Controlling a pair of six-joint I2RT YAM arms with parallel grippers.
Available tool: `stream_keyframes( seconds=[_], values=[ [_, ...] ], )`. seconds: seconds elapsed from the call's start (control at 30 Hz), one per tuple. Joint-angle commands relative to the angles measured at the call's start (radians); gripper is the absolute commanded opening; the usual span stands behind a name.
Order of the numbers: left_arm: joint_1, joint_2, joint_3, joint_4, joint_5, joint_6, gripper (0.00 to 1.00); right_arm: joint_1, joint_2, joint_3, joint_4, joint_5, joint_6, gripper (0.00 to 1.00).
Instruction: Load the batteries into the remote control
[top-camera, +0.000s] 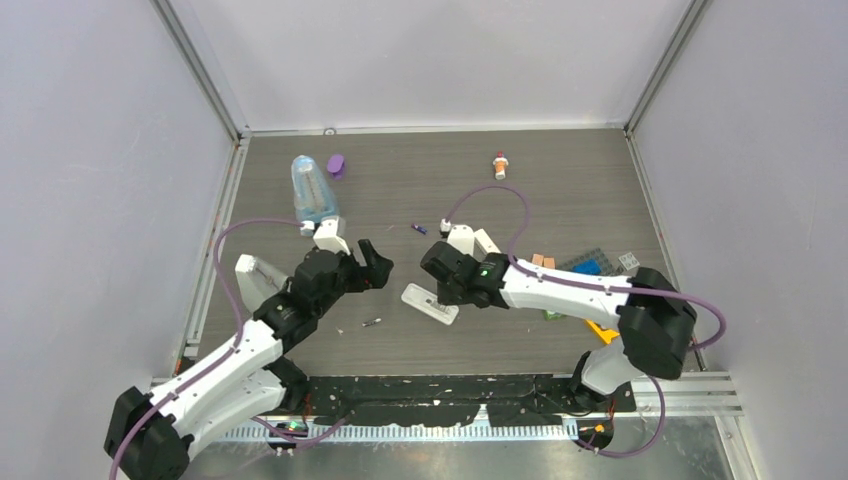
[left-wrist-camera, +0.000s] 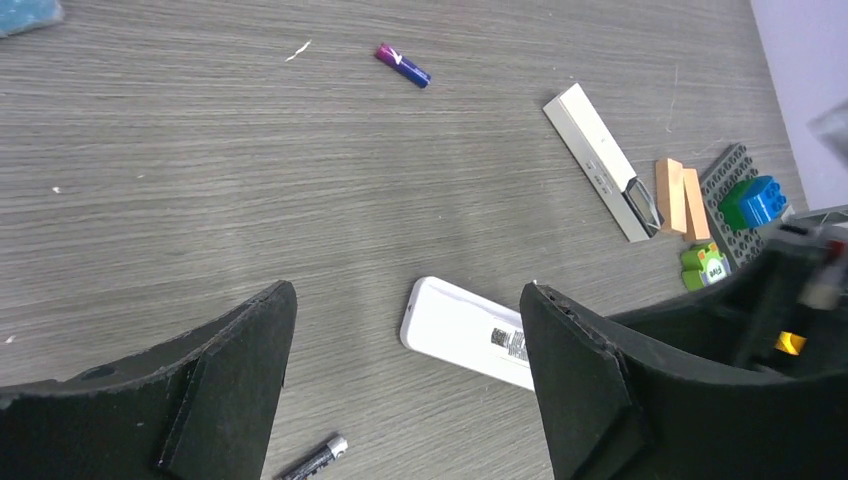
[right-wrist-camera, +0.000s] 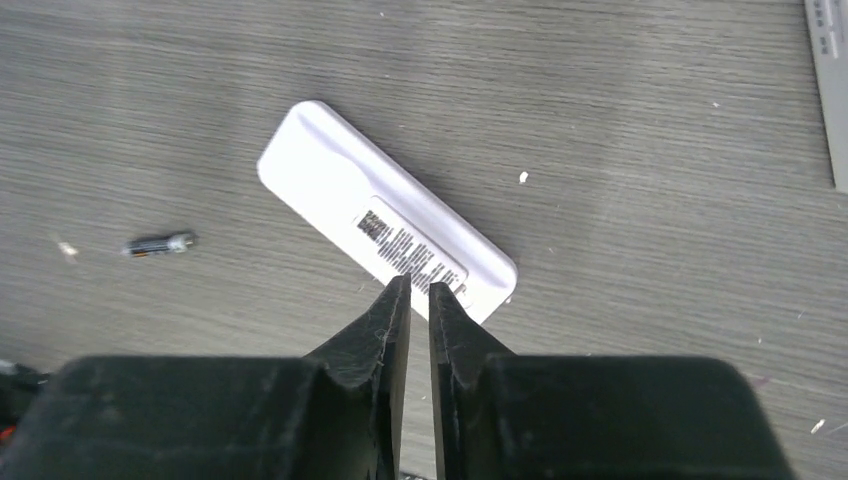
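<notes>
The remote control (top-camera: 424, 300) (left-wrist-camera: 458, 325) (right-wrist-camera: 335, 175) lies flat on the table with its back label up. My right gripper (top-camera: 441, 293) (right-wrist-camera: 420, 286) hovers over its near end, almost shut, with only a thin slit and nothing in it. My left gripper (top-camera: 378, 268) (left-wrist-camera: 408, 292) stands wide open and empty just left of the remote. A dark battery with a silvery tip (top-camera: 371, 322) (left-wrist-camera: 316, 457) (right-wrist-camera: 160, 244) lies on the table near the left gripper. A purple battery (top-camera: 419, 229) (left-wrist-camera: 402, 65) lies farther back.
A narrow white bar with a black tip (left-wrist-camera: 600, 160) lies right of the remote. Orange blocks (left-wrist-camera: 680, 198) and blue and green bricks (top-camera: 585, 266) sit at the right. At the back stand a clear bottle (top-camera: 312, 188), a purple cap (top-camera: 336, 165) and a red-and-white little bottle (top-camera: 500, 165).
</notes>
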Motion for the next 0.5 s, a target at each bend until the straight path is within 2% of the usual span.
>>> stream_keyframes(
  seconds=[0.0,0.3,0.47],
  values=[
    [0.004,-0.076,0.023,-0.065,-0.034,0.002,0.84,0.007,0.098,0.052,0.026,0.001,-0.069,0.18],
    [0.005,-0.143,0.019,-0.094,-0.019,-0.003,0.84,0.007,0.204,0.045,0.029,-0.033,-0.064,0.16],
    [0.004,-0.154,0.019,-0.109,-0.016,-0.003,0.84,0.006,0.173,0.049,0.032,-0.022,-0.068,0.15]
  ],
)
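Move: The remote control lies back up on the table, its middle some 7 cm below the right hand, about 1 cm ahead and 2 cm to the left. From that hand a loose battery lies about 13 cm left and 3 cm back, a purple-blue battery 16 cm ahead and 4 cm left, and a white box 10 cm ahead and 11 cm right. From the left hand the remote's middle is some 8 cm right, 3 cm back and 13 cm below. Almost straight down, the right hand drops about 5 cm with its nearly shut fingers onto the labelled back of the remote, rolling its left side down by some 8 degrees, then holds there, fingertips resting on the label. The open, empty left hand eases up, back and a little left by roughly 2 cm, away from the remote. ##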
